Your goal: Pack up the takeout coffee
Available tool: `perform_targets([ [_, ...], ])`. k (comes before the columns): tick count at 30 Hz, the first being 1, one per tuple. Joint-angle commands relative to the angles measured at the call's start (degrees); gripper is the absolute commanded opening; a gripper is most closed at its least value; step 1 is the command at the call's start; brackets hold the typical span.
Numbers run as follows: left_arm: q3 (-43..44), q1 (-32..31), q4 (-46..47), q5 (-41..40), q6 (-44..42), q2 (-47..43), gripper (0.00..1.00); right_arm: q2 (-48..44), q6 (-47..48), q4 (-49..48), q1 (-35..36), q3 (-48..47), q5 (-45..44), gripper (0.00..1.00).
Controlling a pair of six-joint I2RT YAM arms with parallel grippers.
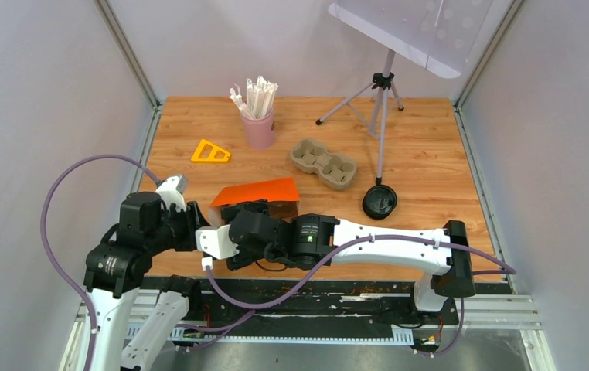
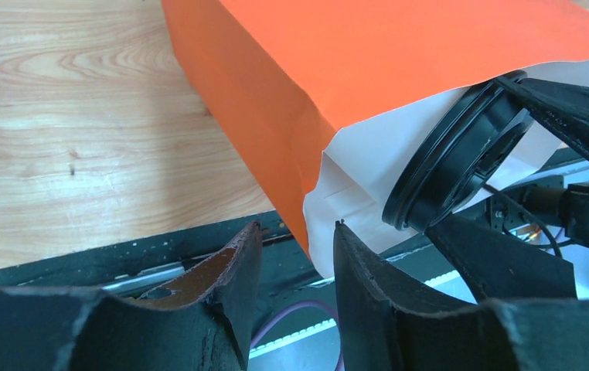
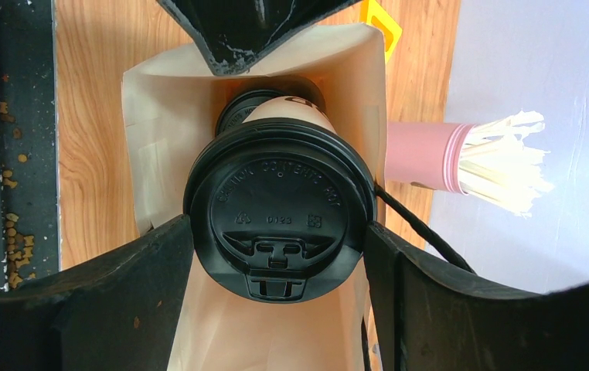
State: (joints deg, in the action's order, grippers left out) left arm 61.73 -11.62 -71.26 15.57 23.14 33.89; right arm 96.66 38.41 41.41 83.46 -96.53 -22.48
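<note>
An orange paper bag [image 1: 257, 191] lies on its side on the wooden table, its white-lined mouth facing the arms. My right gripper [image 3: 278, 232] is shut on a takeout coffee cup by its black lid [image 3: 280, 209], which sits in the bag's mouth [image 3: 160, 116]. A second lidded cup [image 3: 235, 108] lies deeper inside. The cups' colours are mostly hidden. In the left wrist view, the held lid [image 2: 461, 154] pokes from the bag [image 2: 400, 62]. My left gripper [image 2: 297, 228] is open, with the bag's lower corner just at its fingertips. From above, both grippers [image 1: 202, 224] [image 1: 249, 224] crowd the bag's near end.
A pink cup of white sticks [image 1: 258, 127] stands at the back. A cardboard cup carrier [image 1: 323, 164] and a bare black lid [image 1: 379, 202] lie right of the bag. A yellow triangle piece [image 1: 210, 152] is back left. A tripod [image 1: 380, 116] stands at the back right.
</note>
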Motion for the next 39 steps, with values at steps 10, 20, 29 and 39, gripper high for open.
perform_targets([
  [10,-5.69,-0.01,9.99,1.6,3.25,-1.24,0.42,-2.15,-0.73,-1.76,-0.49,-1.23,-0.9,0.7],
  [20,-5.91,-0.01,10.01,2.9,0.65,-0.29,0.06,-4.77,3.84,3.68,-1.45,-0.05,-0.79,0.7],
  [29,-5.94,0.0,10.8,4.24,-0.06,0.19,0.0,-7.41,6.9,8.19,-1.86,2.91,-2.64,0.7],
  [39,-6.02,0.02,11.41,5.34,-0.33,0.71,0.0,-7.52,5.2,11.7,-2.19,2.92,-2.59,0.7],
])
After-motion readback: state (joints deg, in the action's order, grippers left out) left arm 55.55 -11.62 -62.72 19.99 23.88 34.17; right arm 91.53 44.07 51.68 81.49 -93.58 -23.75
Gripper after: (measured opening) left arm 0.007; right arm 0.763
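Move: The left hand, half open, has the bag's left rim edge about 2 cm ahead, 1 cm right and 1 cm below its fingertips; the held cup is some 9 cm right and 3 cm ahead. From the right hand, already gripping that lidded cup, the free right half of the bag's mouth lies roughly 6 cm right, 1 cm ahead and 5 cm down; the packed cup is about 5 cm left, 4 cm ahead and 7 cm lower. Left reaches about 2 cm forward and pinches the bag's rim; right carries the cup 6 cm right, tilting. ##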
